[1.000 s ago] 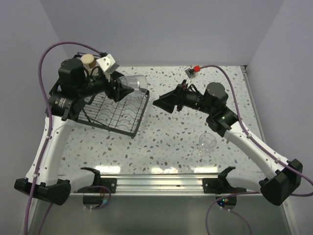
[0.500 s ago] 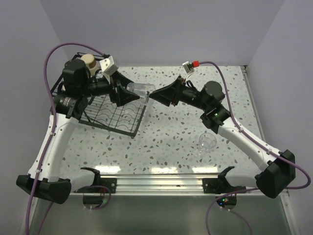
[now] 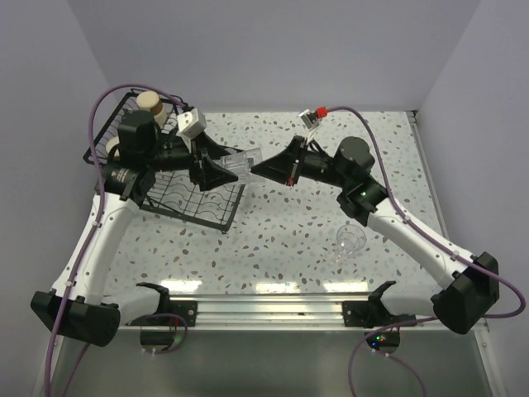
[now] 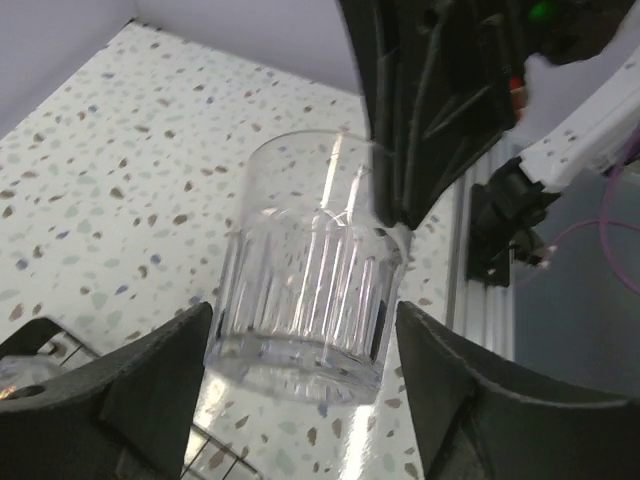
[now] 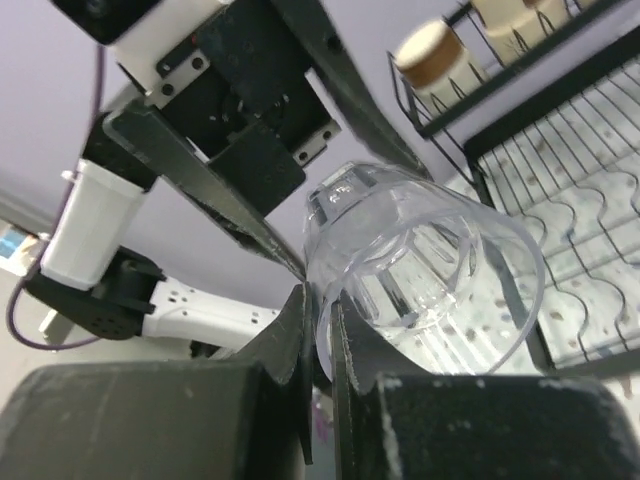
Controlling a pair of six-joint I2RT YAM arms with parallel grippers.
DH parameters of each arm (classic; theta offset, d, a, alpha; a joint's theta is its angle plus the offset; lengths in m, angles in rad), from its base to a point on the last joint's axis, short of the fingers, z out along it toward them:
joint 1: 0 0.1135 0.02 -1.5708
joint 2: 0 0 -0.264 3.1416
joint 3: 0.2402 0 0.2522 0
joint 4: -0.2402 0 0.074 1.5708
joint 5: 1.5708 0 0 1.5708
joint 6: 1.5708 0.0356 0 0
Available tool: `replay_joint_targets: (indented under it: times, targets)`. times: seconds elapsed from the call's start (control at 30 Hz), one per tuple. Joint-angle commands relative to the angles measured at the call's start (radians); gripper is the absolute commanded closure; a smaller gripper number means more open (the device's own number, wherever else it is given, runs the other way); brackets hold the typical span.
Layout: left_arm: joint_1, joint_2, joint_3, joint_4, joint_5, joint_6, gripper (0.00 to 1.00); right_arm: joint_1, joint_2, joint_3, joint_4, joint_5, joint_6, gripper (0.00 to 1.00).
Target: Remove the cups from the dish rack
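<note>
A clear ribbed tumbler (image 3: pixel 240 162) hangs in the air just right of the black dish rack (image 3: pixel 195 201), between my two grippers. My left gripper (image 3: pixel 225 169) is opening around its base, one finger on each side (image 4: pixel 303 330). My right gripper (image 3: pixel 255 169) is shut on its rim, with the glass wall pinched between the fingers (image 5: pixel 320 300). The right wrist view looks into the tumbler's mouth (image 5: pixel 430 270). Two cream cups (image 3: pixel 150 102) (image 3: pixel 116 148) sit in the rack's raised basket. A second clear tumbler (image 3: pixel 350 240) rests on the table under the right arm.
The rack's gridded tray (image 5: pixel 585 235) lies under and behind the held tumbler. An aluminium rail (image 3: pixel 273 310) runs along the near table edge. Purple cables loop above both arms. Walls close the table at the back and on both sides.
My right gripper has swung left to the tumbler and shut on its rim. The left arm has carried the tumbler a little right and lower, away from the rack.
</note>
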Motion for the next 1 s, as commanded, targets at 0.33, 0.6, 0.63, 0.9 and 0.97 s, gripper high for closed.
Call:
replay_joint_targets:
  times: [0.33, 0.6, 0.63, 0.9, 0.97]
  targets:
    - [0.001, -0.02, -0.036, -0.009, -0.444, 0.132, 0.0, 0.007, -0.089, 0.341, -1.342, 0.787, -0.558, 1.0]
    - [0.001, -0.037, -0.07, -0.033, -0.499, 0.174, 0.0, 0.006, -0.084, 0.389, -1.792, 1.014, -0.453, 1.0]
    - [0.001, -0.036, -0.072, -0.033, -0.495, 0.175, 0.0, 0.007, -0.092, 0.369, -1.8, 1.018, -0.431, 1.0]
    - [0.001, -0.037, -0.081, -0.035, -0.478, 0.188, 0.0, 0.006, -0.118, 0.202, -1.661, 0.993, -0.379, 1.0]
    - [0.001, -0.04, -0.082, -0.036, -0.479, 0.188, 0.0, 0.004, -0.124, 0.173, -1.623, 0.993, -0.38, 1.0]
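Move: Both hands grip one clear cup in mid-air, its middle about 3 cm to the left hand's right. From the right hand, which pinches its rim, the cup already standing on the table lies about 28 cm right, level fore and aft, and some 33 cm below; the dish rack's middle is about 22 cm ahead, 26 cm left. For the left hand, the nearer rack cup is roughly 30 cm ahead, 6 cm left and 30 cm below, with another 11 cm left of it. The left fingers spread from about two-thirds to fully open and let go of the cup, and that hand eases some 6 cm forward, 5 cm left and 5 cm down, swinging counter-clockwise back towards the rack cups. The right hand keeps its pinch on the rim and carries the cup away to the right about 24 cm and down some 19 cm, after a short forward swing drawing back to end 5 cm nearer its base, while the wrist turns some 90 degrees from pointing left to pointing down and slightly forward, close above the standing cup. ##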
